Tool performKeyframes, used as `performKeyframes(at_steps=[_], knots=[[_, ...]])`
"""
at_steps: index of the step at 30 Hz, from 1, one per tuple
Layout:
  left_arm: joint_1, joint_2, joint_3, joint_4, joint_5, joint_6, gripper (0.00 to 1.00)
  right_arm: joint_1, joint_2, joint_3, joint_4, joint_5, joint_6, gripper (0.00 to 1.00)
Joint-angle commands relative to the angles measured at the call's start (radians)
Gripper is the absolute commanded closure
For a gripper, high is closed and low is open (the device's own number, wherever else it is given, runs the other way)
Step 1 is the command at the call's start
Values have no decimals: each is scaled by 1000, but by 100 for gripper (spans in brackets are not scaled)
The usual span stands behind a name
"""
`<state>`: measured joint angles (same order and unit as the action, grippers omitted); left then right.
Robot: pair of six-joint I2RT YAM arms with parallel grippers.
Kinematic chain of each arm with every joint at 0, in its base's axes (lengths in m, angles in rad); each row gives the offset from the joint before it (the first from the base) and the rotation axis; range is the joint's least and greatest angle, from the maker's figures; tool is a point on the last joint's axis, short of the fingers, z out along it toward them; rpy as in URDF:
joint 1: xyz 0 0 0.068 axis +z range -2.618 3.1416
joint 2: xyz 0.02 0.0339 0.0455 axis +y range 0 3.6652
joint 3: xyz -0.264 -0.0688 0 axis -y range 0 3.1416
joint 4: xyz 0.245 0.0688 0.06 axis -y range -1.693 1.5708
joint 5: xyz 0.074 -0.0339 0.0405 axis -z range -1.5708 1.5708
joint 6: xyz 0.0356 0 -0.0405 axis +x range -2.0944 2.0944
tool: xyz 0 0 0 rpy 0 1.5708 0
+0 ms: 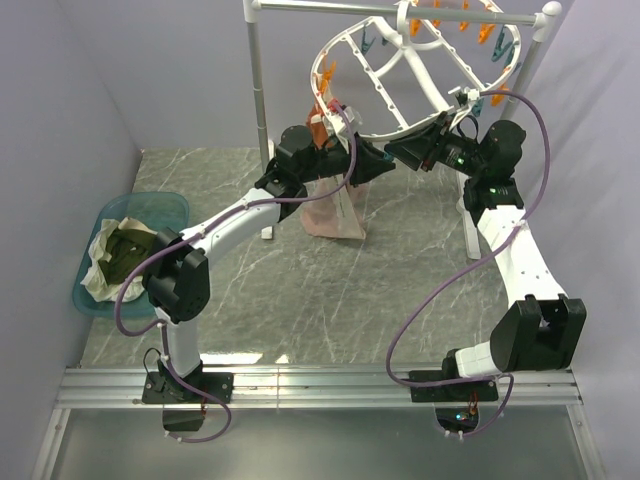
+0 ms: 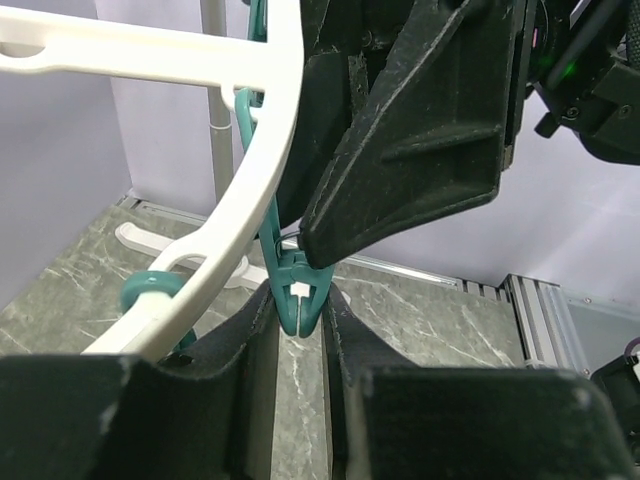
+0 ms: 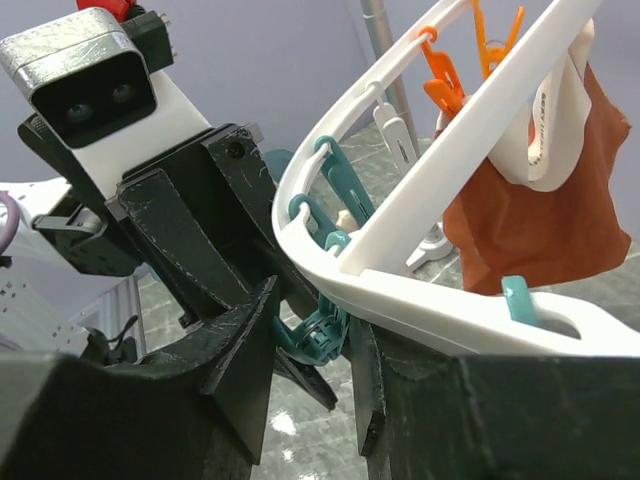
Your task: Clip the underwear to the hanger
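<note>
The white oval hanger [image 1: 420,75] hangs tilted from the top rail, with orange and teal pegs along its rim [image 2: 230,240] [image 3: 450,290]. My two grippers meet at its lower rim. The left gripper [image 1: 378,163] [image 2: 298,300] is shut on the lower end of a teal peg [image 2: 298,290]. The right gripper [image 1: 398,152] [image 3: 315,320] straddles the upper end of the same teal peg [image 3: 322,335], its fingers pressed to both sides. The pale pink underwear [image 1: 335,215] hangs below my left gripper; its rust-orange upper part shows above the arm.
The underwear's rust-orange upper part is clipped to the hanger's left end. White stand poles [image 1: 258,100] [image 1: 520,90] rise left and right of the hanger. A teal bin [image 1: 160,205] holding olive-green cloth [image 1: 125,255] sits at the table's left edge.
</note>
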<state>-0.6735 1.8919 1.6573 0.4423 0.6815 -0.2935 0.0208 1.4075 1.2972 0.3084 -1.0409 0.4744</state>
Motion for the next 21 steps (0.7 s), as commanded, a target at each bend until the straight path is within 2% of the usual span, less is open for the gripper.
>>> performKeyframes(at_steps=[1, 2, 6, 8, 14, 21], knots=[[0, -8, 36, 21, 35, -10, 77, 7, 11, 59, -1, 4, -10, 87], [2, -11, 32, 21, 26, -7, 63, 7, 15, 62, -6, 2, -11, 88], [9, -36, 3, 12, 9, 16, 47, 7, 15, 68, -28, 8, -17, 97], [12, -59, -25, 9, 0, 33, 43, 7, 15, 74, -40, 10, -20, 100], [12, -108, -79, 9, -86, 80, 38, 10, 13, 80, -75, 27, -39, 100], [5, -74, -11, -20, -119, 79, 38, 28, 1, 73, -92, 59, -74, 100]])
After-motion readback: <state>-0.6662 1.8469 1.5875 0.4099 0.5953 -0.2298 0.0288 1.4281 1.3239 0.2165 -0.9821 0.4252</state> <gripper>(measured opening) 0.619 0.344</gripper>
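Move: Both hands are at one teal clip on the hanger rim: its lower tips are between the left pads, its middle about 2 cm above them. The right fingers hold it higher up, its middle about 1 cm below their pads. From the left hand, the pink underwear hangs roughly 11 cm to the left, level fore and aft, some 15 cm lower; the next teal clip is about 5 cm forward, 4 cm left and 2 cm higher. The left fingers let go of the teal clip's lower tips, opening wide. The left hand then sinks about 1.5 cm and backs off about as far to its left, easing slightly forward with a small counter-clockwise turn. The right fingers keep their pinch on the upper part of the clip, while that hand shifts some 1.5 cm forward and 1 cm down. ##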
